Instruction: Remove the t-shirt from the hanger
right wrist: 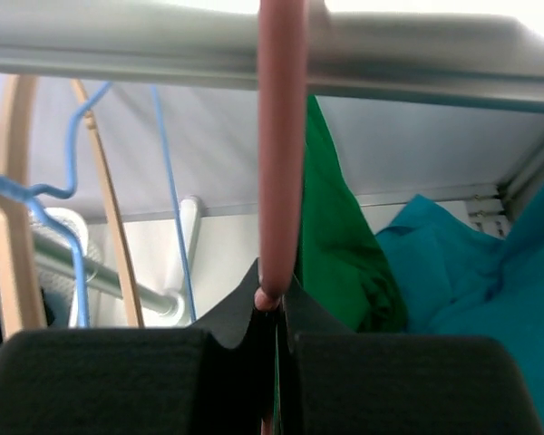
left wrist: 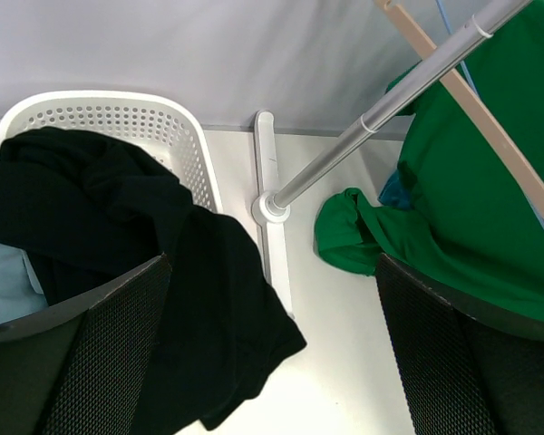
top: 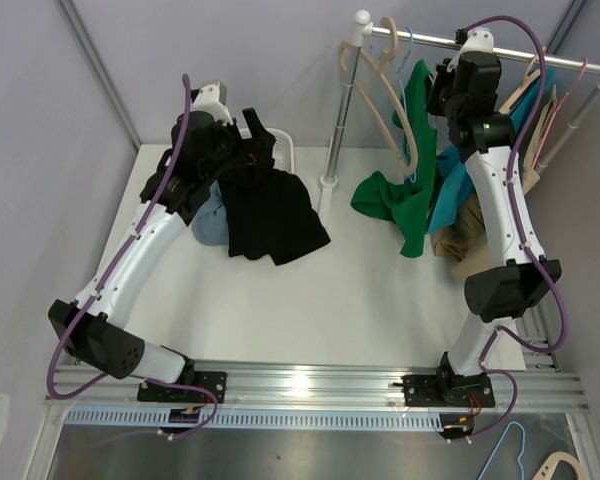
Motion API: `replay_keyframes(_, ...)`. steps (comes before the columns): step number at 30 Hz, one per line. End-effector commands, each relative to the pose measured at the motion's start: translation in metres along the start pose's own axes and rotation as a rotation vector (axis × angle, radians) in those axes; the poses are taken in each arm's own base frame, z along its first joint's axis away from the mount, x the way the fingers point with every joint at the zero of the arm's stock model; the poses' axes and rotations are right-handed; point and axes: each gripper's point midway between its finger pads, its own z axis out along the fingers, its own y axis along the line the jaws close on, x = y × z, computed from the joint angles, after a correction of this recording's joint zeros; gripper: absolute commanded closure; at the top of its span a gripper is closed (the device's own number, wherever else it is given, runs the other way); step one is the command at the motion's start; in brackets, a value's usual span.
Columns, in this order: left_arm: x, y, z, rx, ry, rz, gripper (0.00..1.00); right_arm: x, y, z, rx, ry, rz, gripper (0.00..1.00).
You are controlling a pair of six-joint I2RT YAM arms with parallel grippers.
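Observation:
A green t-shirt [top: 412,160] hangs from the clothes rail [top: 520,52], its lower part heaped on the table; it also shows in the right wrist view [right wrist: 331,227] and the left wrist view [left wrist: 471,181]. My right gripper [right wrist: 276,304] is up at the rail [right wrist: 417,54], shut on the pink hanger hook [right wrist: 281,136] that loops over it; in the top view it [top: 443,90] sits beside the green t-shirt. My left gripper [left wrist: 272,272] is open and empty above a black t-shirt [left wrist: 118,236] draped over a white basket [left wrist: 118,113].
A teal garment [top: 452,195] and a tan one [top: 472,240] hang right of the green t-shirt. An empty wooden hanger [top: 392,95] and a blue wire hanger [right wrist: 68,181] hang on the rail. The rack's upright pole [top: 342,110] stands at mid-table. A light blue cloth [top: 210,222] lies by the basket.

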Motion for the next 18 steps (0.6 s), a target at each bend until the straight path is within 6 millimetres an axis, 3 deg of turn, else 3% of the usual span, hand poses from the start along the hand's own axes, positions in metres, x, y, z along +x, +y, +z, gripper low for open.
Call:
replay_keyframes(1, -0.019, -0.014, -0.013, 0.052, -0.059, 0.003, 0.00, -0.013, 0.017, -0.021, -0.104, -0.005, -0.004, 0.99)
replay_keyframes(2, -0.019, -0.014, -0.013, 0.050, -0.059, 0.003, 0.01, -0.010, 0.013, -0.018, -0.087, 0.005, -0.005, 0.83)
replay_keyframes(5, -0.021, -0.016, -0.013, 0.061, -0.065, 0.001, 0.01, -0.004, 0.006, -0.016, -0.049, 0.010, -0.014, 0.62)
replay_keyframes(11, -0.020, -0.017, -0.010, 0.069, -0.062, 0.006, 0.01, -0.008, -0.007, -0.017, 0.015, -0.047, -0.027, 0.60)
replay_keyframes(13, -0.020, -0.017, -0.010, 0.069, -0.062, 0.008, 0.01, -0.018, -0.010, -0.019, 0.030, -0.095, -0.024, 0.60)
replay_keyframes(14, -0.021, -0.017, -0.011, 0.069, -0.065, 0.009, 0.00, -0.012, -0.011, -0.017, 0.035, -0.095, -0.029, 0.60)
replay_keyframes(17, -0.021, -0.017, -0.011, 0.069, -0.065, 0.012, 0.01, -0.029, -0.015, -0.023, 0.056, -0.187, -0.032, 0.59)
replay_keyframes(18, -0.022, -0.017, -0.011, 0.070, -0.068, 0.012, 0.01, -0.023, -0.018, -0.021, 0.076, -0.185, -0.046, 0.59)
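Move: Just below the rail, the right hand pinches the pink hanger's hook, with the green t-shirt's middle hanging some 18 cm beneath it, about 2 cm to its left and neither ahead nor back. Level ahead with the hand, the empty blue hanger hangs about 9 cm left and 8 cm lower, and the teal shirt about 10 cm right and 18 cm lower. From the left hand the green t-shirt lies roughly 36 cm right, 8 cm ahead and 14 cm lower. Letting go of the pink hook, the right fingers spread to a bit under half open, and the hand then sinks about 3 cm away from the rail, past the hanger's neck to its shoulders, easing roughly 1 cm right late on. The wrist barely turns, and the hanger's near side ends between the parted fingertips. ##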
